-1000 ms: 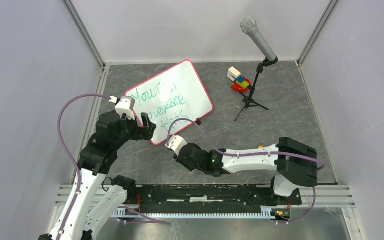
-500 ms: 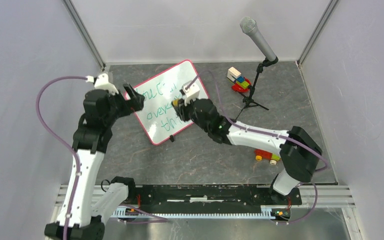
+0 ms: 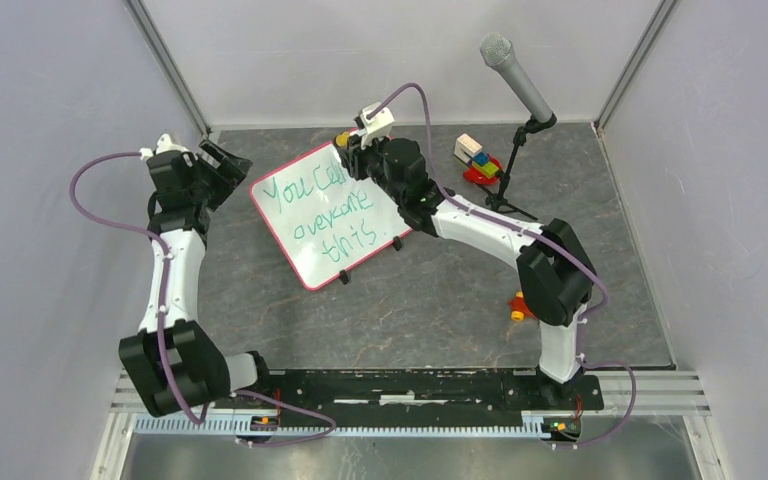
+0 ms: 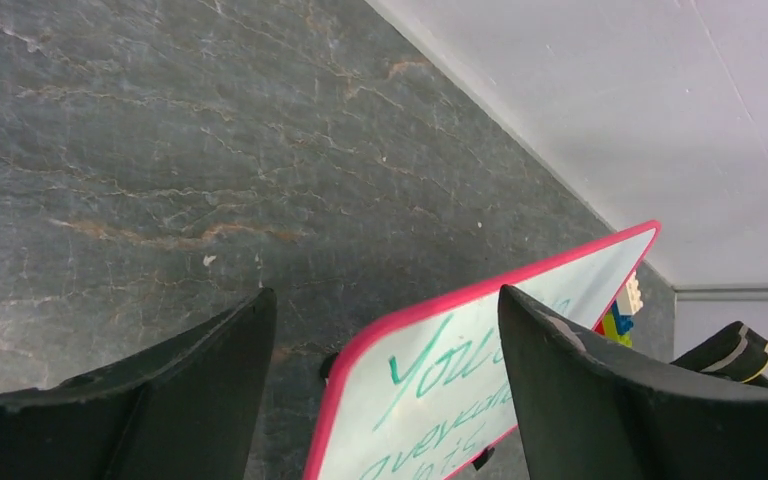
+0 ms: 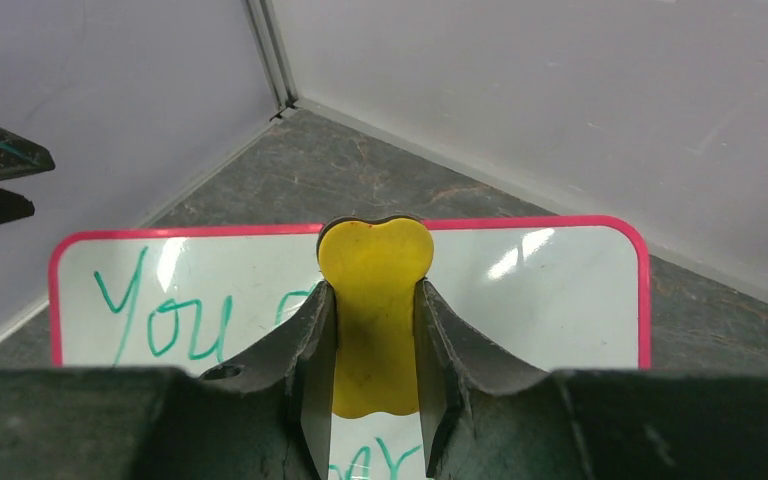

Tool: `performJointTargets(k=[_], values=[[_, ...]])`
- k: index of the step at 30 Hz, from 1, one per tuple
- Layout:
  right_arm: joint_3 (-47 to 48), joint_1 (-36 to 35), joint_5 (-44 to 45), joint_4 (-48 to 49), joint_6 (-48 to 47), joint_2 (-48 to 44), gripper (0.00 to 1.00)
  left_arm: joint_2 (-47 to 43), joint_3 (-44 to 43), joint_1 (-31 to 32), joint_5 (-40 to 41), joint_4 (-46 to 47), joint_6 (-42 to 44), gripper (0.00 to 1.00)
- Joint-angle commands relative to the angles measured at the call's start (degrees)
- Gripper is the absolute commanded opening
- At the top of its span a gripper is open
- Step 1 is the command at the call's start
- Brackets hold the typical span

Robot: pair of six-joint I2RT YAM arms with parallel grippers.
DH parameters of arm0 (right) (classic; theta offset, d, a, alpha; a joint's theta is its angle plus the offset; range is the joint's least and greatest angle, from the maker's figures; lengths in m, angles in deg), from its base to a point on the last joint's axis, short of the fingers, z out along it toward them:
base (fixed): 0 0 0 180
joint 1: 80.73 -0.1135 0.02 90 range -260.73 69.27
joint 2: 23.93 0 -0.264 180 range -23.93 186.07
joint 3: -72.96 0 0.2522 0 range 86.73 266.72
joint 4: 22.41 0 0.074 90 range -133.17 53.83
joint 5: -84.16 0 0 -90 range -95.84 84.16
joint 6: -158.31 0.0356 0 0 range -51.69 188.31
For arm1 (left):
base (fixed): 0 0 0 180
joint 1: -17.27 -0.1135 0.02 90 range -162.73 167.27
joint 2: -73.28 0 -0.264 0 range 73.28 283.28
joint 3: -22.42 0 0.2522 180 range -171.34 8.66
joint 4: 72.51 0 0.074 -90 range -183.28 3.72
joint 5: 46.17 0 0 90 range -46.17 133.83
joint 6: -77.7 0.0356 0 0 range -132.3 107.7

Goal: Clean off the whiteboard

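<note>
The whiteboard [image 3: 332, 212], white with a red-pink frame and green handwriting, lies tilted on the dark floor mat. My right gripper [image 3: 346, 146] is at the board's far edge, shut on a yellow eraser [image 3: 341, 139]. In the right wrist view the eraser [image 5: 375, 255] sits pinched between the fingers of my right gripper [image 5: 373, 292], over the whiteboard [image 5: 560, 300] next to the word "You". My left gripper [image 3: 224, 163] is open and empty, off the board's far left corner. In the left wrist view the jaws of my left gripper [image 4: 385, 296] stand wide apart above the corner of the whiteboard [image 4: 460, 390].
A microphone [image 3: 515, 75] on a black tripod stand [image 3: 501, 203] stands at the back right. A stack of toy blocks [image 3: 478, 160] sits beside it. Another small toy [image 3: 520, 308] lies near the right arm's elbow. Walls close in on the left, back and right.
My right gripper swept with the eraser from the board's near edge to its far edge. My left gripper moved off the board toward the far left. The board stayed where it was.
</note>
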Motion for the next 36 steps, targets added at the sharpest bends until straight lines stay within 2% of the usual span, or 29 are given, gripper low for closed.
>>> performJointTargets(k=[1, 3, 6, 13, 19, 27, 36], values=[[2.7, 1.9, -5.1, 2.2, -3.7, 1.2, 0.16, 4.4, -0.6, -2.6, -10.1, 6.7, -0.7, 0.82], [4.5, 2.9, -7.8, 0.4, -4.8, 1.8, 0.16, 5.3, -0.1, -2.7, -10.7, 5.6, 1.4, 0.78], [5.0, 3.4, -7.7, -0.1, -6.6, 2.6, 0.16, 4.8, 3.3, -2.7, -11.5, 9.0, 2.1, 0.73], [7.8, 3.7, -4.0, -3.0, -10.6, 6.3, 0.17, 6.0, 2.2, -2.8, -11.0, 7.6, 3.3, 0.69], [7.0, 3.9, -3.5, -1.8, -9.2, 6.8, 0.17, 6.5, 2.6, -2.8, -12.7, 8.2, 1.9, 0.53], [7.6, 4.1, -2.0, -4.2, -9.6, 7.5, 0.17, 4.9, 4.5, -2.8, -14.4, 9.5, -1.0, 0.52], [8.8, 4.2, -0.7, -5.7, -12.2, 9.8, 0.17, 7.7, 3.5, -2.8, -16.3, 9.3, -2.4, 0.41]])
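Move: The left hand goes for the whiteboard's upper left corner, about 2 cm ahead of it, 3 cm to its right and 5 cm below; the word "You" sits some 4 cm ahead, 9 cm right and 8 cm down. The right hand's goal is the bare board beside "Can", about 6 cm ahead, 2 cm right and 8 cm below. From that hand, "Can" lies 2 cm ahead, 3 cm left, 9 cm down; the upper right corner 10 cm ahead, 6 cm right, 7 cm down. Keep the yellow eraser gripped in the right hand and bring it down about 6 cm and forward 5 cm, onto the upper board just right of "Can", rolling the wrist some 15 degrees left side down. Meanwhile sink the left gripper about 4 cm with a slight shift right, turning it 10 degrees clockwise, and close its fingers to half open astride the board's upper left corner. ##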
